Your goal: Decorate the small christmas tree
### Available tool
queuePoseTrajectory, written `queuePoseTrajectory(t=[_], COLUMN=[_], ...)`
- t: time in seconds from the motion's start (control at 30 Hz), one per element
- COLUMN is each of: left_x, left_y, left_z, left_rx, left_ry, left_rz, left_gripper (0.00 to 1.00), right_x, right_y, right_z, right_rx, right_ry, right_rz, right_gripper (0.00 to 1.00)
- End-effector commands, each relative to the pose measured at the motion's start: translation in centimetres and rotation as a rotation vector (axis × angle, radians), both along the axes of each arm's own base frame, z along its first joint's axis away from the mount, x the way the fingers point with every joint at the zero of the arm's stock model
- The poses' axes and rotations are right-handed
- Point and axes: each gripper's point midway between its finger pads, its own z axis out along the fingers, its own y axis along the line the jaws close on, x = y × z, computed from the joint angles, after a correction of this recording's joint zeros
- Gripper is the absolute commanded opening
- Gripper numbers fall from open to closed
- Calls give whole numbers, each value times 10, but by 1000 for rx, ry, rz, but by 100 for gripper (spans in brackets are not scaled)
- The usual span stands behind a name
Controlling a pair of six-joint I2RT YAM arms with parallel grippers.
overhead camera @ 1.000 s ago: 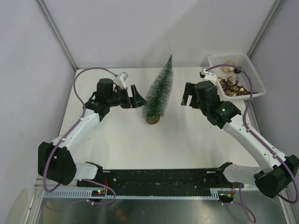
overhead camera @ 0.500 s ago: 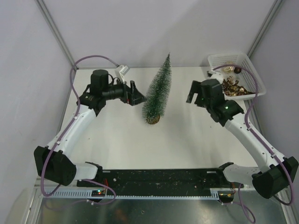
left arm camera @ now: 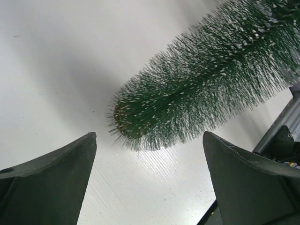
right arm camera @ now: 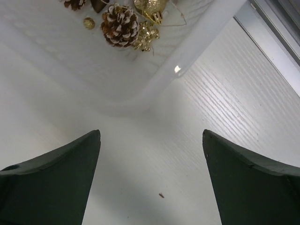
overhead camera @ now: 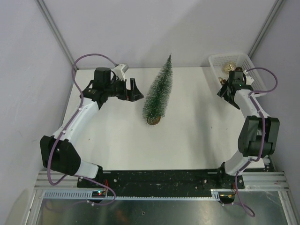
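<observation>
The small christmas tree point(overhead camera: 160, 89) stands upright on its tan disc base point(overhead camera: 153, 120) at the middle of the white table. It has frosted dark green bristles and carries no ornament that I can see. My left gripper point(overhead camera: 136, 91) is open and empty just left of the tree, at mid height. In the left wrist view the tree point(left arm camera: 206, 89) lies ahead of the open left gripper point(left arm camera: 150, 136), not touching. My right gripper point(overhead camera: 223, 90) is open and empty at the near left corner of the white mesh basket point(overhead camera: 213, 59). The right wrist view shows my right gripper point(right arm camera: 151, 132) above bare table just short of the basket wall point(right arm camera: 187, 61).
The basket holds a frosted pine cone point(right arm camera: 121, 26) and gold ornaments point(right arm camera: 150, 7); a gold ball point(overhead camera: 228, 67) shows from above, with some of the rest hidden by my right arm. Grey walls close the table at the back and sides. A metal rail point(right arm camera: 276, 28) runs beside the basket.
My right arm has swung away from the tree to the back right, over to the basket. My left gripper has drifted slightly back, staying open beside the tree.
</observation>
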Motion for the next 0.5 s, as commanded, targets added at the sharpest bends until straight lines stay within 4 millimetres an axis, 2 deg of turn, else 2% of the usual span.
queuePoseTrajectory(t=[0.0, 0.17, 0.3, 0.37, 0.47], left_x=[9, 11, 14, 15, 17], left_y=[17, 23, 25, 27, 30], left_z=[29, 23, 17, 16, 15], left_rx=[41, 13, -1, 0, 5], left_ry=[-104, -62, -35, -33, -36], left_rz=[49, 50, 49, 51, 55], left_gripper=[100, 100, 100, 100, 100], right_x=[40, 64, 75, 80, 92], right_y=[-9, -5, 10, 9, -4], right_z=[27, 52, 66, 67, 51], right_rx=[-16, -19, -3, -35, -53], right_ry=[-123, -212, -260, -263, -236], right_rz=[-10, 50, 127, 131, 98], right_gripper=[95, 96, 96, 96, 97])
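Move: The gold ball in the white basket is about 20 cm ahead of the right hand, 7 cm to its right and 10 cm below. Nearer is the pine-cone and ribbon cluster, about 10 cm ahead and 8 cm right. The dark ball is roughly 20 cm ahead and 12 cm right. From the left hand, the gold ball is some 25 cm ahead, 54 cm right and 20 cm below. The open right hand sweeps forward and up, about 8 cm, towards the basket's gold ball; the left drifts left. ##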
